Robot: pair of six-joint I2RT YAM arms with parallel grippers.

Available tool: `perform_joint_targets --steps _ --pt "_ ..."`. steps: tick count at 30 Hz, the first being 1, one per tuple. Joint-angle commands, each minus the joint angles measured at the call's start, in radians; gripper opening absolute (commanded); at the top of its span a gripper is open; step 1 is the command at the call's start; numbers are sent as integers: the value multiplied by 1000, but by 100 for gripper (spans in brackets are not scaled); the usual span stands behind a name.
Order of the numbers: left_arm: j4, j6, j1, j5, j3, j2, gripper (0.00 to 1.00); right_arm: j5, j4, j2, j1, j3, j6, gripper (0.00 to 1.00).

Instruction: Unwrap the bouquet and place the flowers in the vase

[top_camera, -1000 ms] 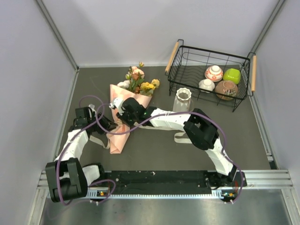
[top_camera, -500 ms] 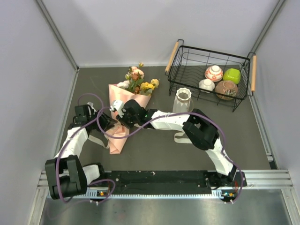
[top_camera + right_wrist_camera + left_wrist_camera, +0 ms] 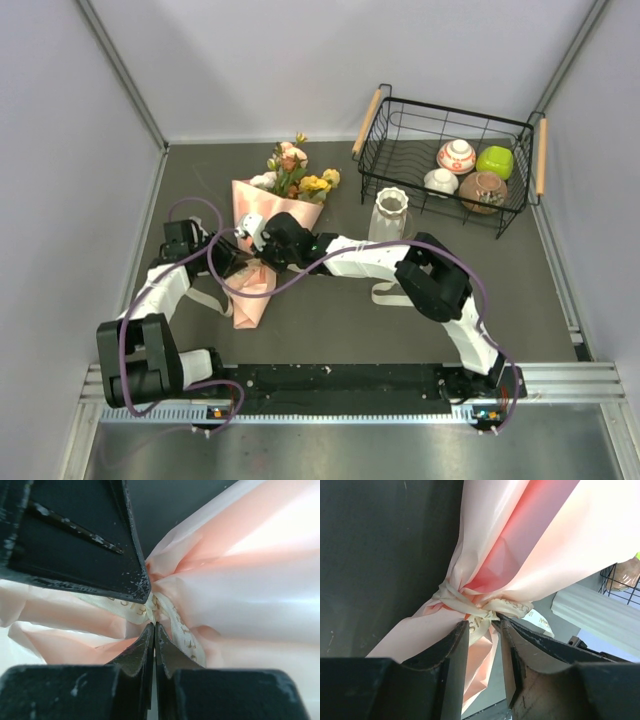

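The bouquet lies on the dark table, its salmon-pink paper cinched by a beige ribbon. The flowers stick out of its far end. My left gripper reaches in from the left, its jaws apart, with the ribbon knot at its tips. From the right, my right gripper stands shut, tips pressed against the ribbon at the knot; a thin strand of the ribbon runs between them. In the top view both grippers, left and right, meet at the bouquet's waist. The white ribbed vase stands upright to the right.
A black wire basket with wooden handles sits at the back right and holds several small bowls. Loose ribbon tails trail on the table under the arms. Grey walls close in both sides.
My right gripper's jaws have closed at the ribbon knot. The left gripper has opened a little wider. The bouquet's waist has shifted slightly left.
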Motion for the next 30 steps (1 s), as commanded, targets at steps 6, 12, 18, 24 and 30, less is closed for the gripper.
perform_joint_targets --steps 6,12,18,24,30 --pt "120 -88 -30 -39 13 40 30 -36 48 -107 18 -37 52 0" --pt "111 -88 -36 -80 31 61 29 -43 48 -122 18 -52 55 0" --pt "108 -83 -36 -105 42 46 0 -23 67 -173 18 -121 49 0" --pt "87 -79 -34 -141 46 -5 0 -8 76 -202 18 -163 49 0" --pt "104 -65 -40 15 54 -5 26 7 88 -197 16 -164 49 0"
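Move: The ribbon knot at the waist of the wrapped bouquet lies about 2 cm to the left of the right fingertips, 1 cm lower; the right fingers already pinch a strand coming out of it. From the left hand, whose fingers stand partly open, the knot is some 2 cm to the right, 1 cm ahead and 2 cm below. The flower heads lie roughly 20 cm ahead of the right hand and 8 cm to its right, the vase 27 cm to its right and 8 cm ahead. The ribbon strand stays pinched in the right hand's shut fingers and is drawn rightward and somewhat back, about 3.5 cm in all with a 1 cm rise, speeding up midway. The left hand works forward about 2 cm over the wrap, dipping 1 cm as its fingers close beside the knot, then lifts again just above its starting height with the fingers barely parting. ##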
